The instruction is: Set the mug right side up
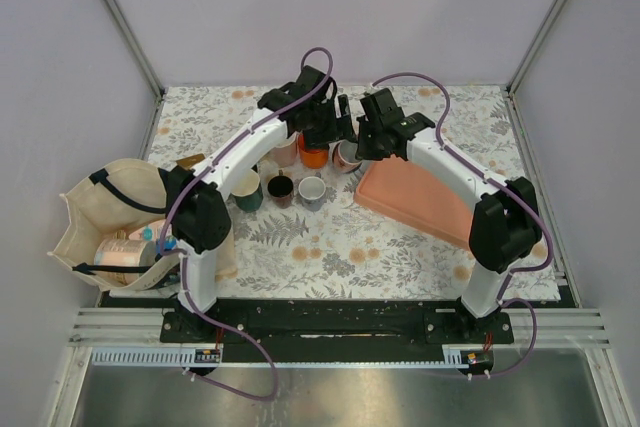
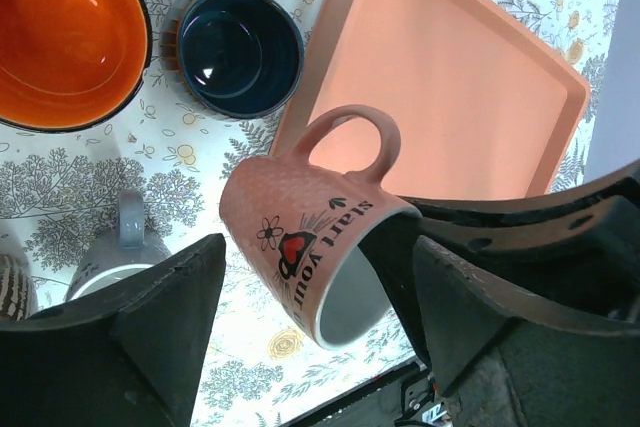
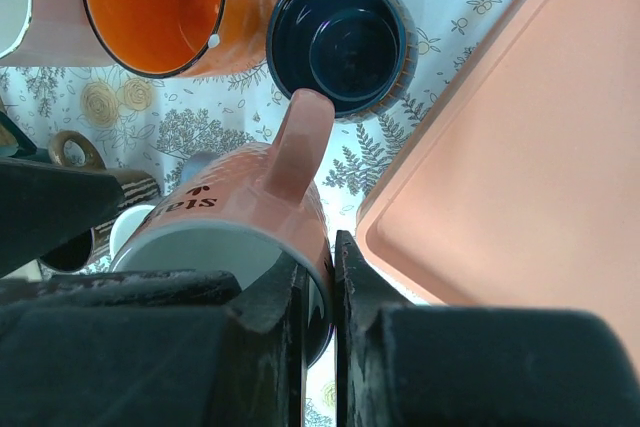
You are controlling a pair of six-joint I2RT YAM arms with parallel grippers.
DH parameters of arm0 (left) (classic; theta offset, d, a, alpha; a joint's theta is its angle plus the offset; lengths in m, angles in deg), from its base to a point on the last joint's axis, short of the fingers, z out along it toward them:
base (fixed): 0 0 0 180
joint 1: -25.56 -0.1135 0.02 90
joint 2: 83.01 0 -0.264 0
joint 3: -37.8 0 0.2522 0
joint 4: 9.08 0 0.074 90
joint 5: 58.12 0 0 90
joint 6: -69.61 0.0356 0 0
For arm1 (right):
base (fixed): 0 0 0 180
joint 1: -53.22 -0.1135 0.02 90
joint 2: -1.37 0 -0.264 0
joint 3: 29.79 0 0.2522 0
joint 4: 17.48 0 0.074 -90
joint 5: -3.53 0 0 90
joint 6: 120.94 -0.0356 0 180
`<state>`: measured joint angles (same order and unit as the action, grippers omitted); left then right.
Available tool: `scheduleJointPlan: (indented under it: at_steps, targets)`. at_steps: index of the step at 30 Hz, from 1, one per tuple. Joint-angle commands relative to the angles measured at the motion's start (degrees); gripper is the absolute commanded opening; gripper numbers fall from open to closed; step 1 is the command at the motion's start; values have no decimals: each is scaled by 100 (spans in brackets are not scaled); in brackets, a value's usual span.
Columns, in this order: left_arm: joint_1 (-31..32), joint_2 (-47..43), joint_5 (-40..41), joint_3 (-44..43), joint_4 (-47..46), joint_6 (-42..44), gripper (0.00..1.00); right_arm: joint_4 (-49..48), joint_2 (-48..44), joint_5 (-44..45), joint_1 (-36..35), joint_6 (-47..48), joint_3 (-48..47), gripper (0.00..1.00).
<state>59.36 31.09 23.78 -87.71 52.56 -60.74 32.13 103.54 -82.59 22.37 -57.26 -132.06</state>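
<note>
The pink mug (image 2: 290, 232) with a heart and black lettering is tilted, its grey inside facing the wrist cameras and its handle (image 3: 300, 137) pointing away. My right gripper (image 3: 332, 267) is shut on the mug's rim, one finger inside the mouth and one outside the wall. My left gripper (image 2: 315, 282) stands open around the mug, its fingers (image 2: 170, 317) apart from the mug's sides. In the top view both grippers (image 1: 335, 132) (image 1: 366, 142) meet over the mug (image 1: 347, 155) at the tray's far left corner.
An orange mug (image 2: 60, 37), a dark blue mug (image 2: 240, 47) and a grey mug (image 2: 125, 242) stand upright close by on the floral cloth. The salmon tray (image 2: 460, 77) lies just to the right. A cloth bag (image 1: 105, 217) with items sits at the far left.
</note>
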Motion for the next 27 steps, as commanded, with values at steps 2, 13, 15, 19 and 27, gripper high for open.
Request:
scheduleJointPlan:
  at_steps: [2,13,15,19,27]
  targets:
    - [-110,-652,203,-217,-270,221,79,-281,-293,-9,-9,311,-316,0]
    - [-1155,-2092,284,916,28,1362,81,-167,-1085,-897,-9,1279,711,0]
    - [-1506,-2444,-120,1206,81,1635,82,-97,-1146,-863,-9,1314,852,0]
    - [-2219,-2955,-973,1655,64,1961,82,-26,-1094,-959,-9,1332,985,0]
    - [-2299,-3465,-465,1893,-41,2638,82,167,-620,-740,-290,1446,519,0]
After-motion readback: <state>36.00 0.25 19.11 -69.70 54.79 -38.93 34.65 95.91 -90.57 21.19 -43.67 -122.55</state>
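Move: The right hand pinches the tilted pink mug by its rim over the far part of the table; the bare patch it is being taken to lies about 7 cm back, 3 cm left and 15 cm below. The grey mug stands some 6 cm back and 12 cm left, the navy mug 5 cm ahead and 4 cm left; the tray's middle is 6 cm back, 16 cm right. The pink mug is about 4 cm back, 1 cm left and 7 cm below the empty left hand. The left hand, already open and clear of the pink mug, climbs about 10 cm and sweeps some 20 cm left above the standing mugs, staying wide open as it slows to a stop and its fingers tip up a little. The right hand keeps its pinch on the rim and, after a brief hold and a slight lift, draws the mug back about 6 cm past the navy mug towards the bare patch between grey mug and tray, turning some 15 degrees counter-clockwise and starting to sink at the end. ##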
